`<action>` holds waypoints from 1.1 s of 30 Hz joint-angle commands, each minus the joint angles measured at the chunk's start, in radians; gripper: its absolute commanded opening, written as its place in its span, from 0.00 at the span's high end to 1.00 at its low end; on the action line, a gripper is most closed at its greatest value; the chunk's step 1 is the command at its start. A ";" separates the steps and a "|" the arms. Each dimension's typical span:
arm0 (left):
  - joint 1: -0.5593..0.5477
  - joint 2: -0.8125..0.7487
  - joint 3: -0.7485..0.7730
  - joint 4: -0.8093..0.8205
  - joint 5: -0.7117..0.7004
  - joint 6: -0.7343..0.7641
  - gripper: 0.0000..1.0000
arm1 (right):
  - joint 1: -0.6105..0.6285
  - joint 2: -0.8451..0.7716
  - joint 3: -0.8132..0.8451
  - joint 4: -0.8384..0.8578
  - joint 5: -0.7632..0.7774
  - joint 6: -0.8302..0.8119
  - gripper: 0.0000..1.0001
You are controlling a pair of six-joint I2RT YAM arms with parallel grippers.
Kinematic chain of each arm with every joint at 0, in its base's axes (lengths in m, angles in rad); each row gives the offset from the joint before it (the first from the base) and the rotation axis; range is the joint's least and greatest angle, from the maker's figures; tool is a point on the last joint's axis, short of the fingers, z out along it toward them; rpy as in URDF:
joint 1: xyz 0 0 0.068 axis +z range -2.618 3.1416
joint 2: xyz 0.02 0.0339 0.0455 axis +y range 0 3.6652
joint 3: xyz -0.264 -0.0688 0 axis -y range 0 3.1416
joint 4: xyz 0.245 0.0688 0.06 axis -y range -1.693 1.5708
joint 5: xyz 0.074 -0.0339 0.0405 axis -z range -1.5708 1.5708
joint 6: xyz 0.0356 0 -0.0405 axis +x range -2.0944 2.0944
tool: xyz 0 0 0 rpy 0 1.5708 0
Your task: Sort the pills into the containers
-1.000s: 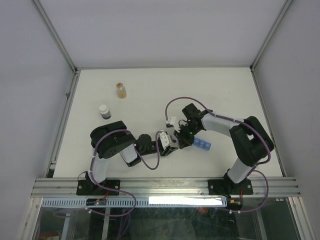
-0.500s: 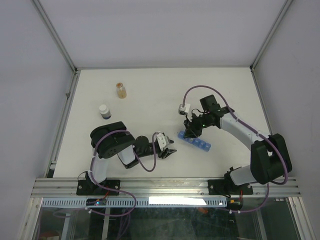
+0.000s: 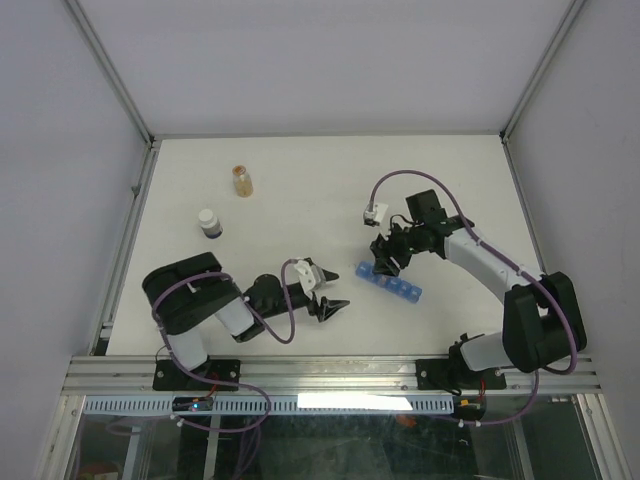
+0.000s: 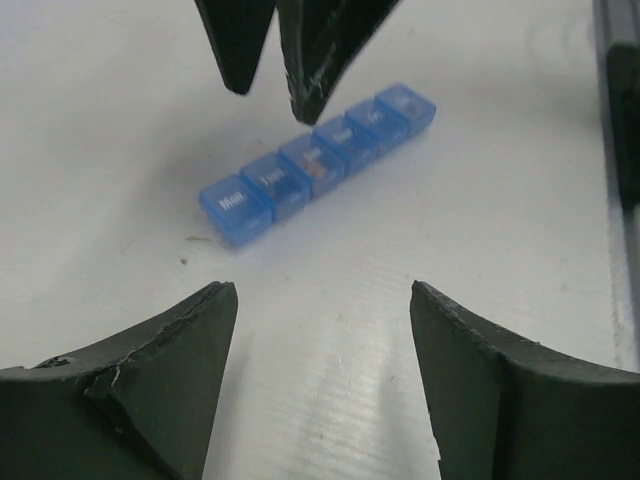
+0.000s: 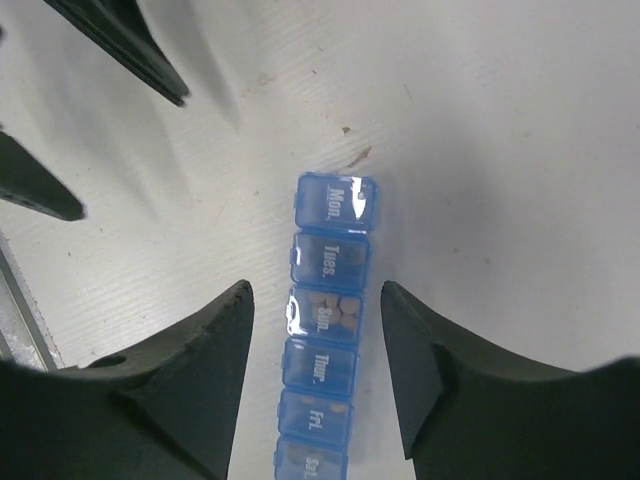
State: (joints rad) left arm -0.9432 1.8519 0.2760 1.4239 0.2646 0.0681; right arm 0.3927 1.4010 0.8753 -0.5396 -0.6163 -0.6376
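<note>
The containers are one blue translucent pill-organiser strip [image 3: 390,284] lying flat on the white table, lids shut and marked with day names. Brown pills [image 5: 340,310] show through the lid marked "Sun." and through some others. My right gripper [image 3: 385,263] hangs over the strip's left part. In the right wrist view it [image 5: 315,287] is open, with a finger on each side of the strip [image 5: 325,330] and a gap to both. My left gripper [image 3: 331,291] stands left of the strip, open and empty [image 4: 322,290], facing the strip [image 4: 315,165].
A small amber bottle [image 3: 242,181] and a white-capped vial [image 3: 209,223] stand at the back left. The metal rail [image 3: 330,375] runs along the near edge. My right gripper's fingers [image 4: 240,50] show just behind the strip in the left wrist view.
Both grippers have opened. The left arm has risen a little. The right gripper has shifted right and back, uncovering the strip's left end.
</note>
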 commanded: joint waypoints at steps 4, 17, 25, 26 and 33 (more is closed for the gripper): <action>-0.005 -0.478 0.058 -0.421 -0.181 -0.155 0.07 | -0.153 -0.168 0.128 -0.045 -0.011 0.024 0.36; 0.179 -0.870 0.564 -1.260 -0.157 -0.308 0.01 | -0.247 -0.413 0.322 0.063 0.137 0.340 0.01; 0.216 -0.941 0.773 -1.437 -0.151 -0.349 0.01 | -0.247 -0.425 0.542 -0.058 0.067 0.379 0.01; 0.216 -0.949 0.792 -1.453 -0.145 -0.349 0.01 | -0.247 -0.427 0.555 -0.053 0.090 0.414 0.01; 0.215 -0.980 0.893 -1.537 -0.122 -0.346 0.01 | -0.247 -0.452 0.634 -0.056 0.248 0.592 0.01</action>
State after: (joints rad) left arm -0.7269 0.8917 1.1007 -0.0444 0.1104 -0.2543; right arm 0.1501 0.9718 1.4448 -0.5907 -0.4572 -0.1661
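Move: The pill box lies on the table about 3 cm back from the right hand, 2 cm to its right and some 7 cm below it. From the left hand the same box is about 13 cm to the right, 2 cm farther out and 4 cm lower. On the left hand's other side stand the white bottle, some 31 cm left and 16 cm ahead, and the glass jar, about 25 cm left and 26 cm ahead, their middles slightly below the hand. Straight up and quickly, both empty hands climb away from the pill box by some 35 to 40 cm. The left one drifts left, arcing forward and then partly back; the right one heads forward and to its right, then eases back a little. Both grippers spread from half open to fully open, the right wrist turning clockwise and lifting its downward-pointing fingers towards level, the left turning counter-clockwise with its fingertips tipping up. ##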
